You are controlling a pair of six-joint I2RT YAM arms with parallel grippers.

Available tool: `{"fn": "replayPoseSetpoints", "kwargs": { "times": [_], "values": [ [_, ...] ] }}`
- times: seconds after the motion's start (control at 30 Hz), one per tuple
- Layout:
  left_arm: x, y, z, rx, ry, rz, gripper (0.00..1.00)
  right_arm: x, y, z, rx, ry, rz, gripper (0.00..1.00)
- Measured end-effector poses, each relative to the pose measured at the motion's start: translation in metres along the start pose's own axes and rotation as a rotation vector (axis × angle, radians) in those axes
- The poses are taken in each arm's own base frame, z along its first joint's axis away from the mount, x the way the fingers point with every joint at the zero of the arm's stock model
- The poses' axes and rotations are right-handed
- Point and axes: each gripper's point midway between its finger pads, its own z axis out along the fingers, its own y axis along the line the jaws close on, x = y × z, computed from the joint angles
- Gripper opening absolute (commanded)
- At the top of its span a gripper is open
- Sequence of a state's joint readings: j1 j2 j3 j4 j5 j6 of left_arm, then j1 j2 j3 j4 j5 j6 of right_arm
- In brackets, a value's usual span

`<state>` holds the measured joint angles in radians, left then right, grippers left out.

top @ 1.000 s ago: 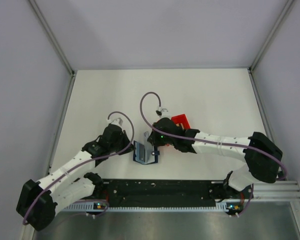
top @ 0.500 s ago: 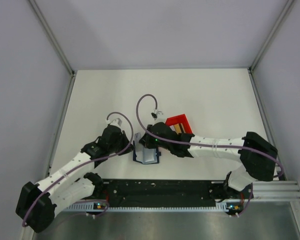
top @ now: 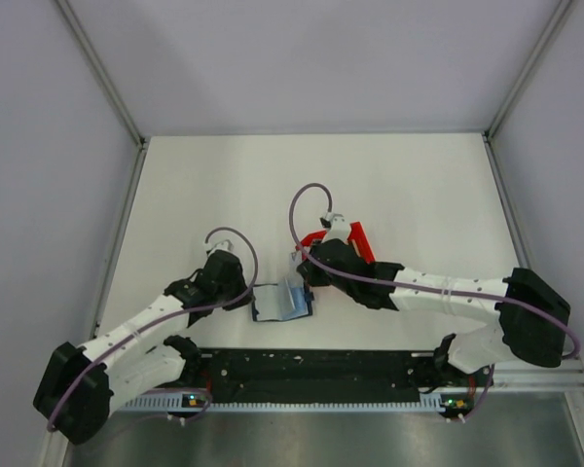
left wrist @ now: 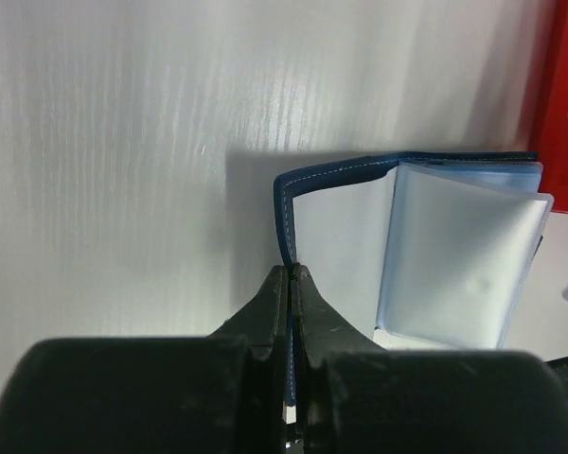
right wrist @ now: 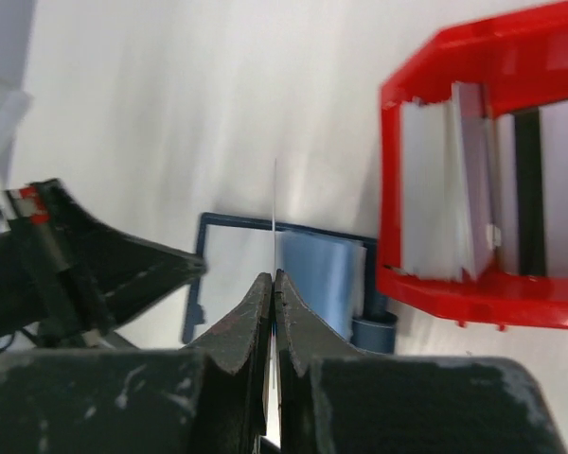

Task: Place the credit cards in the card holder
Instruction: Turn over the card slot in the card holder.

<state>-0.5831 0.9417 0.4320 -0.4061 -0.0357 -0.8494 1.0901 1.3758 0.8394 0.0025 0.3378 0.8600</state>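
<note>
The card holder (top: 282, 304) lies open on the white table, a navy cover with pale blue pockets (left wrist: 454, 255). My left gripper (left wrist: 292, 270) is shut on the left flap's navy edge (left wrist: 286, 208); from above it (top: 247, 297) sits at the holder's left side. My right gripper (right wrist: 274, 274) is shut on one of the credit cards (right wrist: 275, 203), seen edge-on as a thin white line. It hangs just above the open holder (right wrist: 312, 260), over the fold between the left flap and the pockets. More cards (right wrist: 431, 189) stand in the red bin (right wrist: 398, 284).
The red bin (top: 362, 243) sits just behind and right of the holder, partly under my right arm; its wall shows in the left wrist view (left wrist: 560, 104). A dark rail (top: 311, 375) runs along the near edge. Grey walls close in the table.
The right gripper with its card swung left over the holder, then drew slightly back and right. The holder has opened wider and lies flatter, and the left gripper shifted a little nearer with it.
</note>
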Motion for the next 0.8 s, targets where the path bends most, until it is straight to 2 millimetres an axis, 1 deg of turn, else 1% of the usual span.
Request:
{"fn": "replayPoseSetpoints", "kwargs": {
  "times": [0.07, 0.13, 0.2, 0.43, 0.63, 0.8],
  "values": [
    [0.003, 0.004, 0.002, -0.01, 0.008, -0.002, 0.0, 0.011, -0.022, 0.001, 0.052, 0.03, -0.011, 0.0],
    [0.004, 0.006, 0.002, -0.017, 0.008, -0.004, 0.0, 0.017, -0.034, 0.002, 0.085, 0.048, -0.014, 0.0],
    [0.004, 0.007, 0.003, -0.023, 0.006, -0.004, 0.0, 0.02, -0.041, 0.002, 0.104, 0.057, -0.016, 0.0],
    [0.013, 0.018, 0.012, -0.071, 0.041, -0.01, 0.0, 0.019, -0.048, 0.002, 0.122, 0.06, -0.014, 0.0],
    [0.012, 0.016, 0.014, -0.065, 0.037, -0.011, 0.0, 0.022, -0.048, 0.001, 0.118, 0.08, -0.016, 0.0],
    [0.011, 0.015, 0.015, -0.064, 0.036, -0.011, 0.0, 0.032, -0.052, 0.005, 0.126, 0.114, -0.022, 0.0]
  ]
}}
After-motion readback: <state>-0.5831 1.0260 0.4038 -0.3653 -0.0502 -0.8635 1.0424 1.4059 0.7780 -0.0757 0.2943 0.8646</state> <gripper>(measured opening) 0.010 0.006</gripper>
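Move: From the right hand, which still pinches a card edge-on, the raised card slot in the open card holder lies about 2 cm left, 4 cm back and some 10 cm below. The red box is roughly 8 cm ahead of that hand, 9 cm to its right and 11 cm lower. The left hand already grips the holder's left edge; from it the raised slot is about 9 cm right, level fore and aft, and 2 cm down. Down by about 5 cm and right by 3, the right hand brings its card lower beside the holder's right-hand slots, most of it in a quick first drop, tilting some 10 degrees; its fingers stay shut on the card. Meanwhile the left hand, keeping its pinch on the holder's left edge, lowers that edge a good 2 cm towards the table, then holds still. ##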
